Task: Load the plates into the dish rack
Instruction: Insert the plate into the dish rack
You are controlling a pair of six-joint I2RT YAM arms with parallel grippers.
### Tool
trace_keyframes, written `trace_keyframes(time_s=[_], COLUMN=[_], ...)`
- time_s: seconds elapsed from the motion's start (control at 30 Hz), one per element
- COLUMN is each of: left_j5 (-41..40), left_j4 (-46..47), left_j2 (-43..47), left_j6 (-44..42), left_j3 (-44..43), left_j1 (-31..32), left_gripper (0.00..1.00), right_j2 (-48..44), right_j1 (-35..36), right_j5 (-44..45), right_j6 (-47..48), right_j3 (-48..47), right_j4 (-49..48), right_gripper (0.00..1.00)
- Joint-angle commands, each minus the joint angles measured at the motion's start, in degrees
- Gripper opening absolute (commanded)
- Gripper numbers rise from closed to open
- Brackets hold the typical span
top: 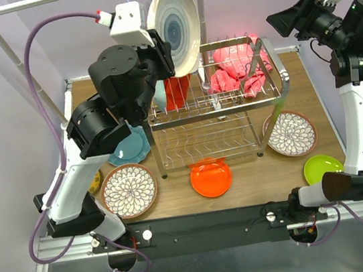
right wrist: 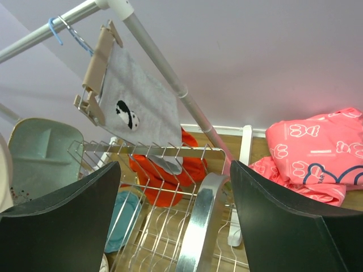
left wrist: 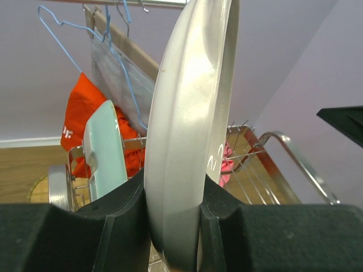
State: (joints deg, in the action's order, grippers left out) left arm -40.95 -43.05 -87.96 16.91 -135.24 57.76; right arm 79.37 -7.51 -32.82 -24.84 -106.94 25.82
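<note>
My left gripper (top: pixel 160 50) (left wrist: pixel 173 226) is shut on the rim of a white plate (top: pixel 175 25) (left wrist: pixel 193 113), held on edge above the left end of the chrome dish rack (top: pixel 218 107) (left wrist: pixel 283 153). A mint plate (top: pixel 160 95) (left wrist: pixel 105 147) (right wrist: pixel 39 158) stands upright in the rack's upper shelf. My right gripper (top: pixel 275 24) (right wrist: pixel 176 192) hangs open above the rack's right handle (right wrist: pixel 198 226), holding nothing. On the table lie a teal plate (top: pixel 132 146), two floral plates (top: pixel 129 189) (top: pixel 290 133), an orange plate (top: pixel 211 177) and a lime green plate (top: pixel 321 168).
A pink cloth (top: pixel 236 67) (right wrist: pixel 317 147) lies on the table behind the rack, and a red cloth (top: pixel 177 92) (left wrist: pixel 76 124) sits behind the mint plate. A white clothes rail (right wrist: pixel 164 62) with hangers crosses behind. A small yellow plate (top: pixel 95 182) peeks out under the left arm.
</note>
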Motion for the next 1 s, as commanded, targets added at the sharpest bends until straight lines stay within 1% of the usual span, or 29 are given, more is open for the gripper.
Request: trace_keyframes(time_s=[0.0,0.23,0.4,0.47,0.6,0.83,0.97], left_j5=[-7.56,-15.73,-20.83,-22.93,-25.84,-28.04,-30.59], left_j4=[1.4,-3.7,-6.52,-6.79,-6.09,-2.22,-0.64], left_j2=[0.16,-1.68,-2.91,-3.62,-5.11,-6.69,-8.28], left_j6=[0.14,0.41,0.41,-1.08,-4.42,-10.57,-14.0], left_j3=[-3.71,-6.09,-6.18,-6.18,-6.53,-6.35,-6.26], left_j1=[2.62,6.49,7.28,7.63,8.07,8.42,8.95], left_gripper=[0.0,0.0,0.0,0.0,0.0,0.0,0.0], right_j2=[-1.5,-1.42,-1.15,-1.15,-1.06,-0.98,-0.89], right_j1=[-0.14,-0.14,-0.14,-0.14,-0.14,-0.14,-0.14], right_j5=[-0.4,-0.4,-0.4,-0.49,-0.49,-0.4,-0.23], right_j6=[1.72,1.73,1.55,1.37,1.29,1.28,1.2], right_j3=[1.55,2.34,2.52,2.61,2.87,3.05,3.14], right_j4=[0.72,0.81,0.81,0.89,0.89,0.89,0.81], right_gripper=[0.86,0.86,0.86,0.86,0.86,0.86,0.86])
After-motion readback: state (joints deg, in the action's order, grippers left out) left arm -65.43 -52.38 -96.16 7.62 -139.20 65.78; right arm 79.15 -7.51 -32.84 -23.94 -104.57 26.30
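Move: The white plate, already gripped by its near edge in the left hand, is bound for the free slots in the dish rack's upper tier, about 8 cm ahead, 1 cm right and 20 cm below that hand. The green plate stands 5 cm left of those slots, its middle some 5 cm higher than them; the rack's left end is roughly 8 cm left of the hand, 7 cm ahead and 22 cm down. From the right hand the slots lie about 30 cm left, 3 cm back and 14 cm below. The white plate is lowered about 5 cm by the left hand towards the slots beside the green plate. On the way the wrist rolls its left side up some 20 degrees and swings about 15 degrees counter-clockwise, taking the plate out of its lean and squaring it to the slots; the hand drifts back about 1 cm, then forward again. The fingers keep their grip; touch with the rack can't be seen. ##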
